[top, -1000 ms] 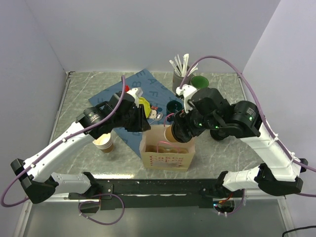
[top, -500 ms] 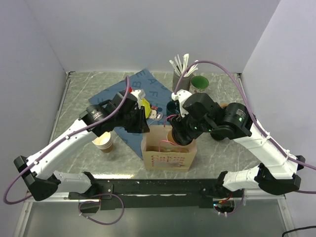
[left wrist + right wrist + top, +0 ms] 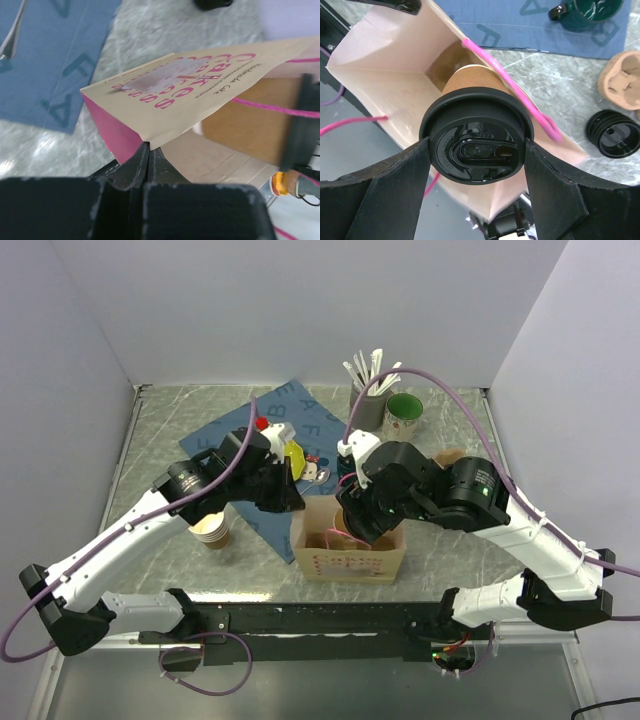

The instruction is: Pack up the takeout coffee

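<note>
The takeout coffee (image 3: 476, 145), a brown paper cup with a black lid, hangs tilted inside the mouth of a kraft paper bag (image 3: 350, 562) with pink print and pink cord handles. My right gripper (image 3: 476, 150) is shut on it, one finger pressing each side of the lid. In the top view the right gripper (image 3: 358, 525) covers most of the cup. My left gripper (image 3: 149, 150) is shut on the bag's (image 3: 190, 90) upper left rim and holds the mouth apart. The cup's side (image 3: 250, 122) shows inside the bag in the left wrist view.
A stack of lidless paper cups (image 3: 211, 530) stands left of the bag. A blue mat (image 3: 290, 425) lies behind it. At the back stand a holder of stirrers (image 3: 368, 400) and a green mug (image 3: 404, 412). A loose black lid (image 3: 612, 134) and pulp carrier (image 3: 622, 80) lie right of the bag.
My right arm has kept the coffee in the bag's mouth. My left gripper has closed on the bag's rim, and the bag now stands wider.
</note>
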Controlling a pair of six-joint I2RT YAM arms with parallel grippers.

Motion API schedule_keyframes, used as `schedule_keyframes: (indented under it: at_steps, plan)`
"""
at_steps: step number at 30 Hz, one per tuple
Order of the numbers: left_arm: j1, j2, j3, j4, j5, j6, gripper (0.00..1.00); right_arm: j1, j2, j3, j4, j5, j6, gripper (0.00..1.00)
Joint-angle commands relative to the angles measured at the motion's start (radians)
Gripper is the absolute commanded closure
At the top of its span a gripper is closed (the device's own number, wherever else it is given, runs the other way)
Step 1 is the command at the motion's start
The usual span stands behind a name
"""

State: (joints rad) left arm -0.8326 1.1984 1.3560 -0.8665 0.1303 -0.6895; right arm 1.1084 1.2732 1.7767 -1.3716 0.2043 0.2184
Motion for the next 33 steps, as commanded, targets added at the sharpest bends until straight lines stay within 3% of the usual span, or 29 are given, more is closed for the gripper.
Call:
schedule_keyframes:
  at_steps: [1,7,10,11,12,20,28,33]
  plan:
    - [0.001,-0.016,0.000,0.207,0.078,0.031,0.99,0.039,-0.006,0.038,-0.073,0.090,-0.024,0.54]
    - [0.001,0.012,0.002,0.296,0.106,0.083,0.99,0.079,-0.020,-0.049,-0.090,0.155,-0.010,0.54]
    - [0.001,0.043,0.022,0.244,0.094,0.105,0.86,0.090,-0.040,-0.104,-0.066,0.153,0.016,0.54]
    - [0.001,0.044,0.022,0.224,0.092,0.110,0.75,0.091,-0.046,-0.120,-0.058,0.155,0.024,0.54]
    - [0.001,0.037,0.009,0.221,0.089,0.113,0.72,0.093,-0.060,-0.134,-0.046,0.155,0.042,0.54]
    - [0.001,-0.077,-0.123,0.293,0.114,0.050,0.54,0.111,-0.115,-0.252,-0.003,0.150,0.102,0.55]
    - [0.001,-0.039,-0.095,0.333,0.169,0.030,0.50,0.113,-0.117,-0.244,-0.012,0.170,0.102,0.56]
    - [0.001,-0.022,-0.101,0.345,0.175,0.028,0.53,0.114,-0.114,-0.238,-0.012,0.175,0.101,0.56]
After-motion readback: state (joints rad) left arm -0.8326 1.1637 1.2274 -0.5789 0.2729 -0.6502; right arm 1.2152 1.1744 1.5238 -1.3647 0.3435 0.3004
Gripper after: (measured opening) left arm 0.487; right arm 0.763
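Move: The left gripper is shut on the far-left top corner of the paper bag; the bag's middle lies about 8 cm to its right, 4 cm back and 12 cm below, and the paper cup stack some 19 cm to its left, 2 cm back. From the right hand, holding the lidded coffee cup, the bag's middle is roughly 2 cm ahead, 2 cm left and 15 cm below; the green mug stands about 24 cm ahead, 1 cm left, the black lids 15 cm ahead and 18 cm right. Bring the left gripper about 3 cm right and as much up with the bag's corner still pinched, then open the fingers about halfway to let go of the paper and sink a couple of centimetres. Meanwhile keep the grip on the lidded cup and, after a short pause, lower the right hand some 5 cm into the bag's mouth, easing right and slightly back. ##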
